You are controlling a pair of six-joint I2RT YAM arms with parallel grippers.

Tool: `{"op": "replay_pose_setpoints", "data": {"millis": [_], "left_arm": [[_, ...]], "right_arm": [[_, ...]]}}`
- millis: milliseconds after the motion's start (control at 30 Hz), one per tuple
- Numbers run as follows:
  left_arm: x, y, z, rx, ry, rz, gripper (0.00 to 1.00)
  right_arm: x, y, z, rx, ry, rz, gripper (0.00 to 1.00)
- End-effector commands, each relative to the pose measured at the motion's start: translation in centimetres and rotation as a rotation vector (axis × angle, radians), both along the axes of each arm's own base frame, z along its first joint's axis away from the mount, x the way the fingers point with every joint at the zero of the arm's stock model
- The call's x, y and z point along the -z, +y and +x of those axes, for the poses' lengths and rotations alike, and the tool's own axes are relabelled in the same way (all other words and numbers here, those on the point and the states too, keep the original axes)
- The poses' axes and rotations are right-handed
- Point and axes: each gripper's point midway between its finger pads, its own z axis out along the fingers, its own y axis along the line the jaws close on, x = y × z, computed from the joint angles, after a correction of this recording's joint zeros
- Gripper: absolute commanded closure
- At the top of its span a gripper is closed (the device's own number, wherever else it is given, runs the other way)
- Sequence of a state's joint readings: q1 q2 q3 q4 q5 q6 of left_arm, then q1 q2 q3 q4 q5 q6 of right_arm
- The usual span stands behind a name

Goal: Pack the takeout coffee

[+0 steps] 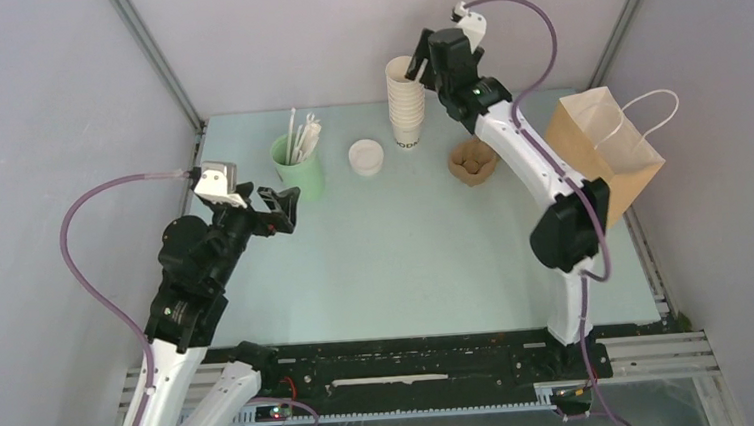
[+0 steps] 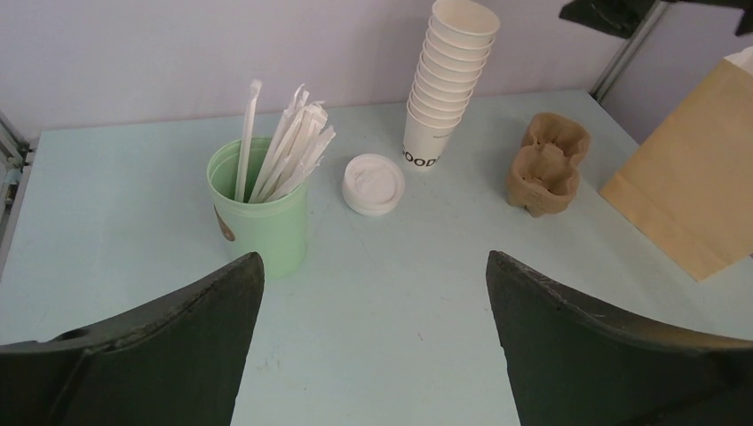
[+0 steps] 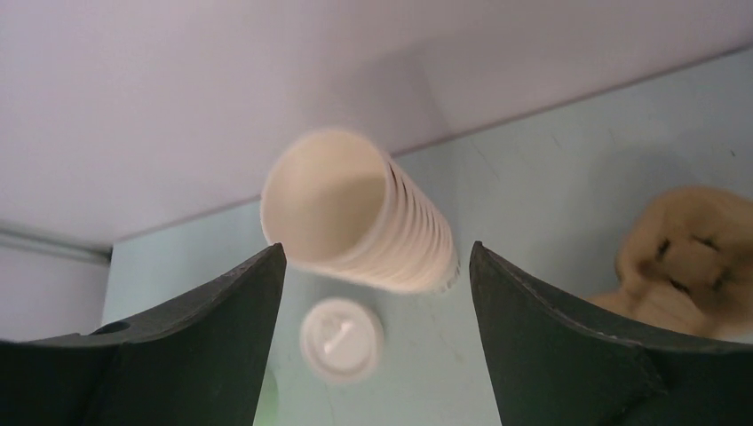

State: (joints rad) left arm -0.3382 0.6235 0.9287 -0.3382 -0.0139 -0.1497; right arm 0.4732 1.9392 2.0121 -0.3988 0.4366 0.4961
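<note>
The takeout coffee is out of view; no lidded cup shows. A tall stack of white paper cups (image 1: pixel 407 106) (image 2: pixel 448 80) stands at the back, with dark lettering on its bottom cup. A round white lid (image 1: pixel 366 158) (image 2: pixel 373 184) lies flat on the table left of it. My right gripper (image 1: pixel 425 67) (image 3: pixel 377 248) hovers open beside the top of the stack. In the right wrist view the stack's (image 3: pixel 355 213) open mouth shows just beyond the spread jaws and the lid (image 3: pixel 342 340) lies below. My left gripper (image 1: pixel 277 205) (image 2: pixel 375 257) is open and holds nothing, over the table's left side.
A mint-green cup with wrapped straws (image 1: pixel 300 168) (image 2: pixel 262 217) stands left of the lid. A brown cardboard cup carrier (image 1: pixel 473 160) (image 2: pixel 546 164) (image 3: pixel 684 257) sits right of the stack. A brown paper bag with white handles (image 1: pixel 604 152) (image 2: pixel 693 186) stands at the right edge.
</note>
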Motion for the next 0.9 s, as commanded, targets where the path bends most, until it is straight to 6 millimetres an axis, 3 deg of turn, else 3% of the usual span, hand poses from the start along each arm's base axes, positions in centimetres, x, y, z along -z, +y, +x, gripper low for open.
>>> {"op": "replay_pose_setpoints", "data": {"millis": [0,300,667,867], "left_arm": [[0.3,-0.6,0.5,0.02,0.006,-0.001,0.0],[1.1,-0.8,1.0,0.021,0.037,0.02,0.0],[1.3,-0.8,1.2,0.02,0.047,0.022,0.0],[1.3,-0.8,1.2,0.021,0.046,0.023,0.0]], "right_arm": [[-1.2,-0.6,3.0,0.063,-0.013,-0.028,0.17],[1.3,-0.2,5.9,0.052,-0.021,-0.168,0.46],[1.3,0.3,6.9,0.02,-0.043,-0.212,0.62],[1.7,0.9,7.4,-0.001,-0.046,-0.218,0.65]]}}
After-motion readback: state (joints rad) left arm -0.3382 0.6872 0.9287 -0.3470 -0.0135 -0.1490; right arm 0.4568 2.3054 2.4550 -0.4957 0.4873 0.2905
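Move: The rim of the top cup on the stack is the right hand's aim: its middle lies about 7 cm ahead, 5 cm left and 4 cm below. On the table, some 26 cm below this hand, the lids stand about 16 cm left and 2 cm ahead, and the cup carrier about 15 cm right and 4 cm ahead. From the left hand, that rim is roughly 35 cm ahead, 27 cm right and 6 cm below. Forward about 7 cm and then down some 4 cm goes the right hand, slowing as it reaches the top cup, its left side rolling down a good 10 degrees. The fingers narrow from wide open to about a third, the left one in the cup's mouth and the right one outside, straddling the right side of the rim without pinching it yet. The empty left hand eases about 2 cm down and forward. ##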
